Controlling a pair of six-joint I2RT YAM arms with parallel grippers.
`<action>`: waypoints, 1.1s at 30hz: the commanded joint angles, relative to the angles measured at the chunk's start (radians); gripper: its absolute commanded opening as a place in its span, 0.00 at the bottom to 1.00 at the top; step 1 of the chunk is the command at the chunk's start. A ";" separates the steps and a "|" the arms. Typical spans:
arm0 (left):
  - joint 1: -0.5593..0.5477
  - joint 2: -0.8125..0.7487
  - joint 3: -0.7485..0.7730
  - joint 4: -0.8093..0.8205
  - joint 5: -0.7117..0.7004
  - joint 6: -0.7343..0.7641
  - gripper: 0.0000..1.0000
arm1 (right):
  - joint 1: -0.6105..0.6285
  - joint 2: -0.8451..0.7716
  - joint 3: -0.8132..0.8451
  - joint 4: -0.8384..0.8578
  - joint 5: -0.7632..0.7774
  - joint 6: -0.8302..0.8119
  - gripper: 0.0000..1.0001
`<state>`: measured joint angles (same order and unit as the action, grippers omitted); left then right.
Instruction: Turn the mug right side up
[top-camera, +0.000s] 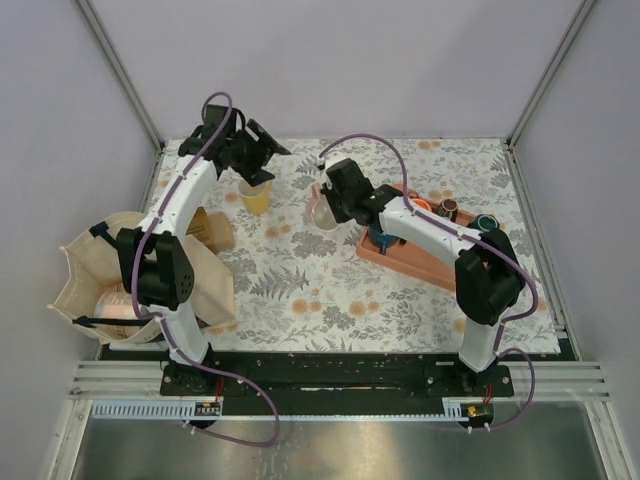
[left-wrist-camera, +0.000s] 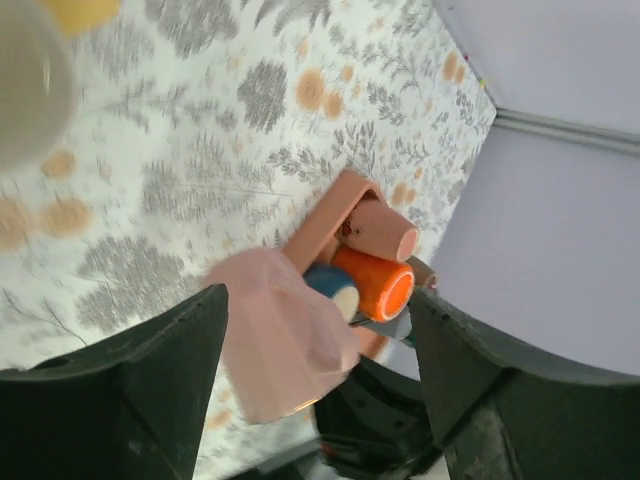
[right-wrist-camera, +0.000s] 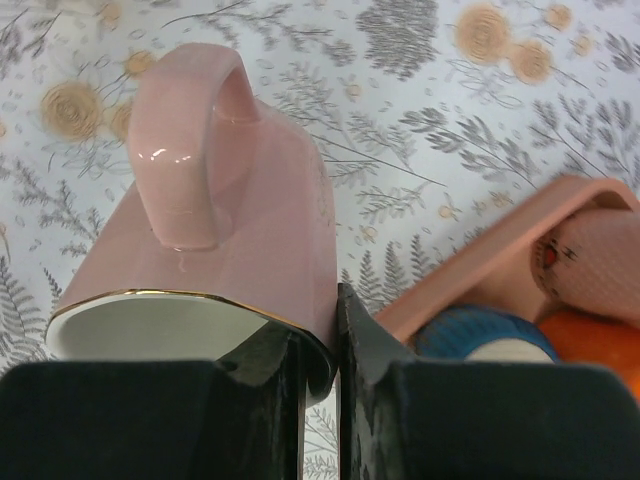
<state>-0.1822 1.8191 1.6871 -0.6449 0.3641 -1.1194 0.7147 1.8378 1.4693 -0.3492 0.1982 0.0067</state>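
Observation:
The pink mug (right-wrist-camera: 225, 235) with a gold rim has its mouth turned toward my right wrist camera and its handle (right-wrist-camera: 190, 150) on top. My right gripper (right-wrist-camera: 320, 335) is shut on the mug's wall at the rim, one finger inside and one outside. From above, the mug (top-camera: 322, 214) sits at mid-table, just left of the tray, with the right gripper (top-camera: 333, 200) on it. My left gripper (top-camera: 262, 150) is open at the back left, apart from the mug. In the left wrist view the mug (left-wrist-camera: 285, 335) shows between the spread fingers (left-wrist-camera: 190, 330), farther off.
A salmon tray (top-camera: 405, 258) right of the mug holds orange (left-wrist-camera: 378, 282), pink (left-wrist-camera: 385, 230) and blue (left-wrist-camera: 335, 285) cups. A yellow cup (top-camera: 255, 196) stands under the left gripper. A cloth bag (top-camera: 105, 285) and a brown box (top-camera: 212, 230) lie at the left edge.

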 joint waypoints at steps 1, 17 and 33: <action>-0.048 0.011 0.203 -0.045 -0.134 0.563 0.77 | -0.061 -0.022 0.163 -0.125 0.112 0.206 0.00; -0.335 -0.100 -0.026 0.126 -0.238 0.958 0.62 | -0.106 0.066 0.306 -0.171 -0.063 0.331 0.00; -0.367 -0.023 -0.101 0.249 -0.469 1.075 0.31 | -0.146 0.055 0.258 -0.103 -0.293 0.403 0.00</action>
<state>-0.5587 1.7847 1.5925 -0.4953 -0.0399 -0.0982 0.5831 1.9331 1.6981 -0.5655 0.0212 0.3668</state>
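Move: From the left gripper, the pink mug lies roughly 9 cm back, 8 cm to its right and 8 cm below. The yellow mug stands about 6 cm back, 7 cm left and 17 cm below that gripper. The right gripper already holds the pink mug by its rim, the mug's middle level ahead, some 4 cm to its left and 2 cm below; the blue mug lies about 7 cm back, 10 cm right and 9 cm below the right gripper. Lift the left gripper a little, then swing it right, back and down, about 8 cm right overall, to the pink mug's free rim, rolling some 75 degrees clockwise looking along the fingers. Half-close to straddle the rim, one finger inside, one outside. Keep the right pinch; shift that hand right and up, then ease it partway back, rolling about 25 degrees the same way. ##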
